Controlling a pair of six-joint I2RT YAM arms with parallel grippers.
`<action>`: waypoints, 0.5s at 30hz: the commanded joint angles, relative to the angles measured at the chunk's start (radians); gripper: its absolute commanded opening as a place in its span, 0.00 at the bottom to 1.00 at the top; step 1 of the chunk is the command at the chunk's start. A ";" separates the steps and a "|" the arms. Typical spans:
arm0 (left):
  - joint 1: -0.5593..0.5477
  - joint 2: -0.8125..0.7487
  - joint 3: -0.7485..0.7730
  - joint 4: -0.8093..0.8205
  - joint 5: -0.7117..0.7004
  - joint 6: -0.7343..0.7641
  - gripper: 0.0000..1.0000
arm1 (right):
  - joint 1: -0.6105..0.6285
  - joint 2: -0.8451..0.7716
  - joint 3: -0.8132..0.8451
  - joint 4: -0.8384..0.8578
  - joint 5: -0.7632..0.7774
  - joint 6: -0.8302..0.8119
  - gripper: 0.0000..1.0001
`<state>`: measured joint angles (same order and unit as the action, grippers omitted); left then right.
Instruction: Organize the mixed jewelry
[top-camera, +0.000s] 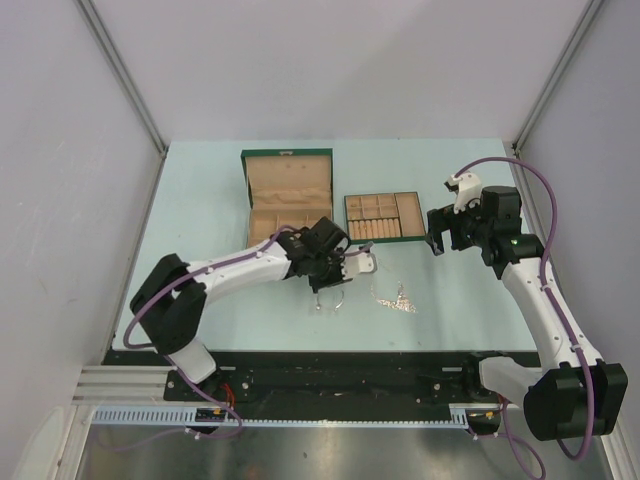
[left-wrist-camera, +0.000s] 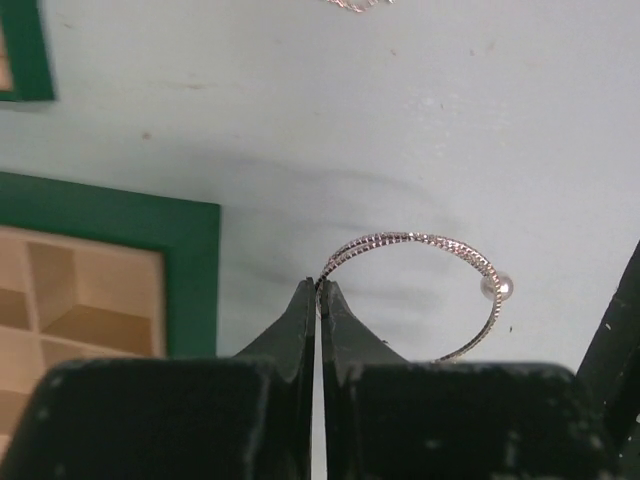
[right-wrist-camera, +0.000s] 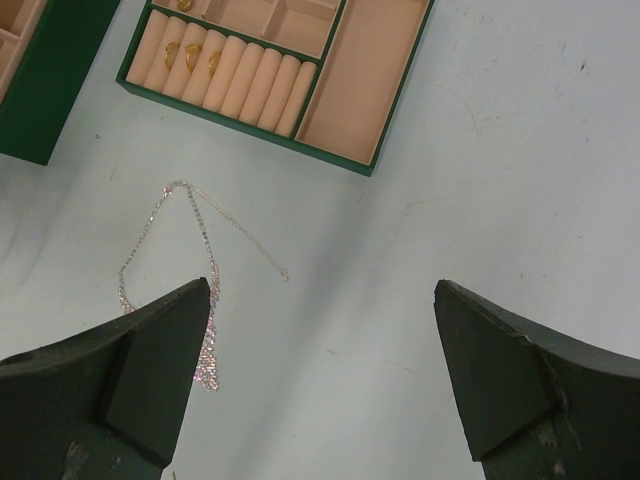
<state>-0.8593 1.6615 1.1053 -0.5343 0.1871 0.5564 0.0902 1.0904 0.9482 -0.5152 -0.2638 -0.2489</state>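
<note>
A thin silver bangle (left-wrist-camera: 420, 238) with a small pearl bead (left-wrist-camera: 497, 288) is pinched by its rim at the tips of my left gripper (left-wrist-camera: 318, 285), which is shut on it. From above, that gripper (top-camera: 335, 270) sits just in front of the green box, with the bangle (top-camera: 334, 299) below it. The chain necklace (top-camera: 395, 297) lies loose on the table to the right. In the right wrist view the necklace (right-wrist-camera: 205, 235) and its sparkly pendant (right-wrist-camera: 210, 350) lie beside the left finger. My right gripper (right-wrist-camera: 325, 290) hangs wide open above bare table, holding nothing.
The open green box (top-camera: 288, 195) with tan compartments stands mid-table, its corner (left-wrist-camera: 190, 270) close to my left fingers. The small divided tray (top-camera: 385, 215) sits to its right; gold rings (right-wrist-camera: 175, 50) rest in its rolls. My right gripper (top-camera: 437, 238) hovers just right of the tray.
</note>
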 joint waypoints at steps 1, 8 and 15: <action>0.057 -0.086 0.109 -0.073 0.060 -0.039 0.00 | 0.003 -0.006 0.001 0.004 -0.011 -0.015 1.00; 0.193 -0.097 0.237 -0.107 -0.003 -0.067 0.00 | 0.006 -0.004 0.001 0.004 -0.011 -0.015 1.00; 0.285 0.015 0.341 -0.086 -0.096 -0.095 0.00 | 0.006 0.000 0.001 0.007 -0.008 -0.015 1.00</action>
<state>-0.6067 1.6176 1.3773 -0.6212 0.1452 0.4946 0.0940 1.0904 0.9482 -0.5156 -0.2642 -0.2489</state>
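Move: The closed left gripper already holds the bracelet off the table. The open green box it is taken to has its middle about 13 cm ahead of this gripper, 7 cm to the left and 2 cm lower. The ring tray lies some 18 cm ahead and 16 cm right, the necklace 1 cm ahead and 18 cm right, both 3 to 4 cm lower. From the idle right gripper, the box is about 36 cm left, 3 cm ahead and 15 cm lower. Keep the left fingers shut on the bracelet's edge and carry it forward and up together, about 11 cm forward and 10 cm up, rising first, then veering some 4 cm left towards the green box, over its right-hand compartments. Meanwhile turn the gripper about 20 degrees counter-clockwise with a slight tilt. ##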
